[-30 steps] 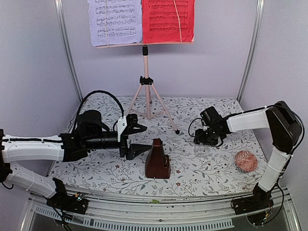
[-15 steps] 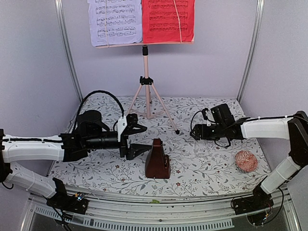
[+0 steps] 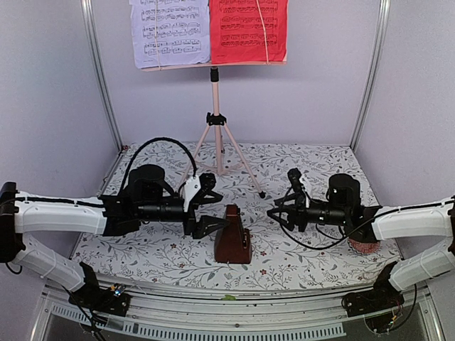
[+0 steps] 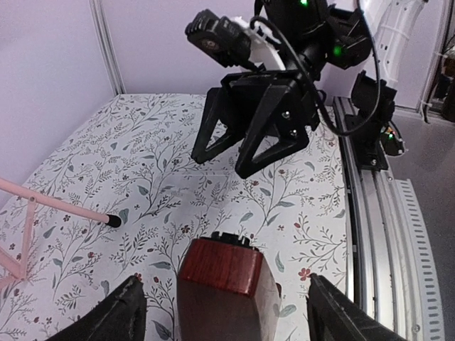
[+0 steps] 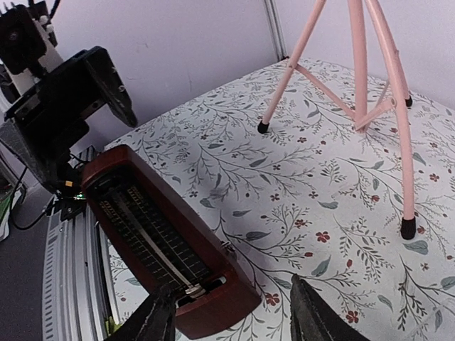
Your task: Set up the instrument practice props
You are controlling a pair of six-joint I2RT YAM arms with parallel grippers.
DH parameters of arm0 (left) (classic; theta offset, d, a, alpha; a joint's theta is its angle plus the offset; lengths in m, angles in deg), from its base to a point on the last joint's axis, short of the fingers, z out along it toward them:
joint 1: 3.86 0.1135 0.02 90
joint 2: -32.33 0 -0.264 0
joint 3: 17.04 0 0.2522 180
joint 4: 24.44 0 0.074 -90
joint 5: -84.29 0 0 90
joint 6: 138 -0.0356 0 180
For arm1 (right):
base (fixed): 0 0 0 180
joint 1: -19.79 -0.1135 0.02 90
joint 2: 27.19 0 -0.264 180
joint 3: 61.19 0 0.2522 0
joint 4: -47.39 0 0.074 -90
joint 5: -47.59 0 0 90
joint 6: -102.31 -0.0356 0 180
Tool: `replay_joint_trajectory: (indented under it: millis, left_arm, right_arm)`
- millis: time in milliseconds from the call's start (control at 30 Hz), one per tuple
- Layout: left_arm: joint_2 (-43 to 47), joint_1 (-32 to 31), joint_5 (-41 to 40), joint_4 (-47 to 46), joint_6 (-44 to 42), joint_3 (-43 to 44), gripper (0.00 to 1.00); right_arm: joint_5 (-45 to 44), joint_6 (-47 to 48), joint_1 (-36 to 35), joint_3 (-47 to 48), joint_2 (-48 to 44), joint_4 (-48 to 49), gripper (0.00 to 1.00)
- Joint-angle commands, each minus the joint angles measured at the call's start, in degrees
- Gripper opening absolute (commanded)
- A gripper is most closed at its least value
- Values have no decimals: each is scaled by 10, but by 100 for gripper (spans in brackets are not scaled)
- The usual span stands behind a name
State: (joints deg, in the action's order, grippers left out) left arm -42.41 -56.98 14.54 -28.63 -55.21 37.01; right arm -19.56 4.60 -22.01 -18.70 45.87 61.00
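The dark brown metronome [image 3: 232, 237] stands upright on the flowered cloth, in front of the pink tripod music stand [image 3: 216, 139]. A lilac sheet [image 3: 169, 32] and a red sheet [image 3: 249, 28] rest on the stand's desk. My left gripper [image 3: 211, 209] is open just left of the metronome. In the left wrist view its fingers [image 4: 117, 320] flank the metronome's top [image 4: 220, 270] without touching it. My right gripper [image 3: 280, 212] is open to the metronome's right, level with its upper part. From the right wrist the metronome's pendulum face [image 5: 153, 238] lies close ahead of the fingers [image 5: 313, 312].
A pink knitted ball [image 3: 364, 247] sits at the right, partly hidden behind my right arm. The tripod's black-tipped feet [image 5: 407, 227] rest on the cloth behind the metronome. Metal corner posts [image 3: 99, 71] and lilac walls close in the back, and a rail [image 3: 227, 302] runs along the front.
My right arm has risen from low over the cloth at the back right to face the metronome. My left gripper has barely moved. The metronome and stand have not moved.
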Motion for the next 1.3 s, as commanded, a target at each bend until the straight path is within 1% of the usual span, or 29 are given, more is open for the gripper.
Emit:
replay_joint_trajectory:
  millis: [0, 133, 200, 267, 400, 433, 500, 900, 1267]
  left_arm:
    - [-12, -1, 1, 13, 19, 23, 77]
    - [-17, -2, 3, 21, 26, 31, 75]
    - [-18, -2, 3, 28, 27, 35, 71]
    - [-18, -3, -3, 33, 26, 36, 69]
    - [-19, -4, -11, 35, 23, 35, 66]
    - [-20, -4, -12, 34, 23, 36, 65]
    - [-21, -5, -13, 35, 20, 36, 64]
    - [-42, -10, -1, 51, 7, 54, 54]
    - [-51, -14, 4, 51, 0, 61, 53]
  right_arm:
    - [55, 28, -27, -1, 5, 78, 50]
    - [64, 31, -56, 23, 35, 69, 38]
    - [61, 32, -68, 31, 47, 69, 31]
    - [53, 33, -77, 38, 60, 69, 26]
    - [43, 38, -90, 57, 86, 68, 20]
    - [44, 38, -93, 63, 91, 69, 17]
    - [43, 38, -97, 71, 99, 69, 13]
    - [43, 32, -109, 87, 123, 70, 0]
    - [37, 23, -113, 96, 143, 70, 0]
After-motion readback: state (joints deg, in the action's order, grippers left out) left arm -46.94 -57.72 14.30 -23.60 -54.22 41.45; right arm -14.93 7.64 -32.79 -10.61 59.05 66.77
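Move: The metronome stands upright with its open face towards the right hand, its middle about 11 cm left of that hand, 5 cm back and 6 cm below. The tripod stand's nearest foot is about 17 cm ahead, 1 cm left and 15 cm down, and the small clear panel some 10 cm ahead, 9 cm right and 16 cm down. From the left hand, the metronome's middle is about 4 cm right, 1 cm back and 9 cm below. Towards the metronome's upper face, by the pendulum rod, the right hand swings left about 8 cm and back about 5 cm, turning some 15 degrees counter-clockwise; the back part comes early, then it eases on leftward while its fingers shut fully. The left hand creeps about 1.5 cm right and as much down, narrowing its fingers on both sides of the metronome's top without clamping it. ##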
